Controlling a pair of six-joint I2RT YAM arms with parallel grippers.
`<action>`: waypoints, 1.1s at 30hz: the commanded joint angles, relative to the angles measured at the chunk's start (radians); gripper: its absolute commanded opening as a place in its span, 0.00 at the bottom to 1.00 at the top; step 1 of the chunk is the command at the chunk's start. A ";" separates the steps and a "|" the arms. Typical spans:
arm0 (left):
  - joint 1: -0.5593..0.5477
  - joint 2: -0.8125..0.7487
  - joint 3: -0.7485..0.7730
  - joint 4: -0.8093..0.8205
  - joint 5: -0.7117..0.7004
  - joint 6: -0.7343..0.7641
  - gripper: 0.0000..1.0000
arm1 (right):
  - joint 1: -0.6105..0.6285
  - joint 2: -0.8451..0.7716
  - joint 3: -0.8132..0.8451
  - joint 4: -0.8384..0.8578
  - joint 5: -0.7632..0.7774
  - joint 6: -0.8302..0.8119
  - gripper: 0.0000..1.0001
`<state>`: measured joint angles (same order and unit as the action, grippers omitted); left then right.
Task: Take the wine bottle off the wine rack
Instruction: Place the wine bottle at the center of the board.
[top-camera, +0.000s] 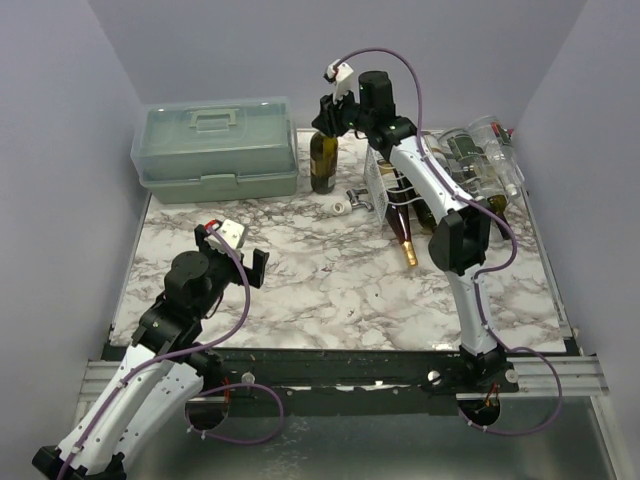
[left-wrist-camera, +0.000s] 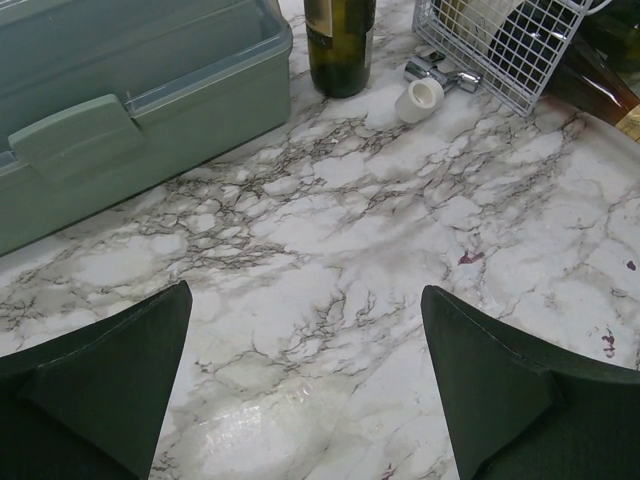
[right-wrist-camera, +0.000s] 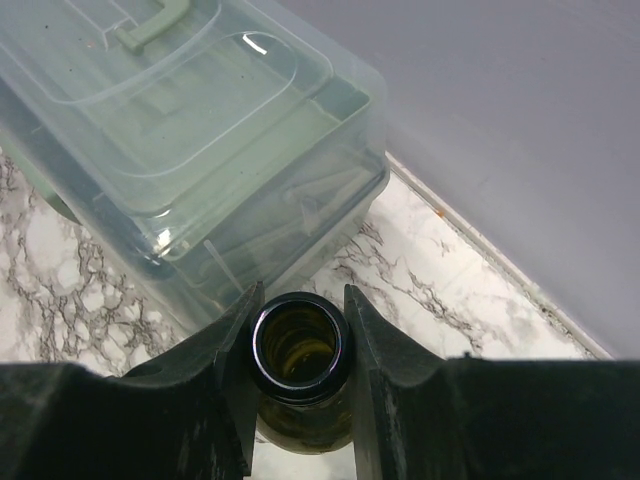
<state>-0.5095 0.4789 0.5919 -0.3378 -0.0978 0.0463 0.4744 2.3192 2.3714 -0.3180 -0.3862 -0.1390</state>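
A dark green wine bottle stands upright with its base on the marble, between the toolbox and the white wire wine rack. My right gripper is shut on its neck from the side. In the right wrist view both fingers press the bottle's open mouth from either side, at the right gripper. The bottle and a corner of the rack show at the top of the left wrist view. My left gripper hangs open over bare marble at the near left, with nothing between the left gripper's fingers.
A pale green toolbox sits at the back left, close to the bottle. The rack holds a brown bottle with a gold cap and clear bottles behind. A small white cap and a metal fitting lie before the rack.
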 joint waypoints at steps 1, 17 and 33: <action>0.010 -0.002 -0.010 0.017 0.008 0.007 0.99 | 0.014 0.006 0.051 0.108 0.037 -0.004 0.16; 0.012 -0.007 -0.010 0.017 0.030 0.006 0.99 | 0.015 -0.033 -0.007 0.104 0.068 -0.014 0.73; 0.016 -0.045 -0.012 0.014 0.057 0.003 0.99 | 0.015 -0.263 -0.178 0.037 -0.022 0.032 1.00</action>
<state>-0.5003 0.4515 0.5915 -0.3378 -0.0723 0.0460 0.4831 2.1666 2.2482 -0.2512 -0.3542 -0.1341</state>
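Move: The wine bottle already stands upright under the right hand, whose fingers are still shut around the top of the neck; the bottle's middle is about 12 cm straight below. From that hand the green toolbox lies some 25 cm left and 3 cm farther out, the white plastic cap about 6 cm back and 4 cm right, and the wine rack some 26 cm right, level with it. From the left hand, the bottle is about 33 cm ahead and 16 cm right. Keep the right gripper almost in place at the bottle's mouth and open the fingers wide from their roughly one-third opening, releasing the neck while the hand creeps up 1–2 cm and tips slightly upward, about 5 degrees. Then lift off faster and draw back from the bottle, ending some 5 cm higher and 2 cm back. ##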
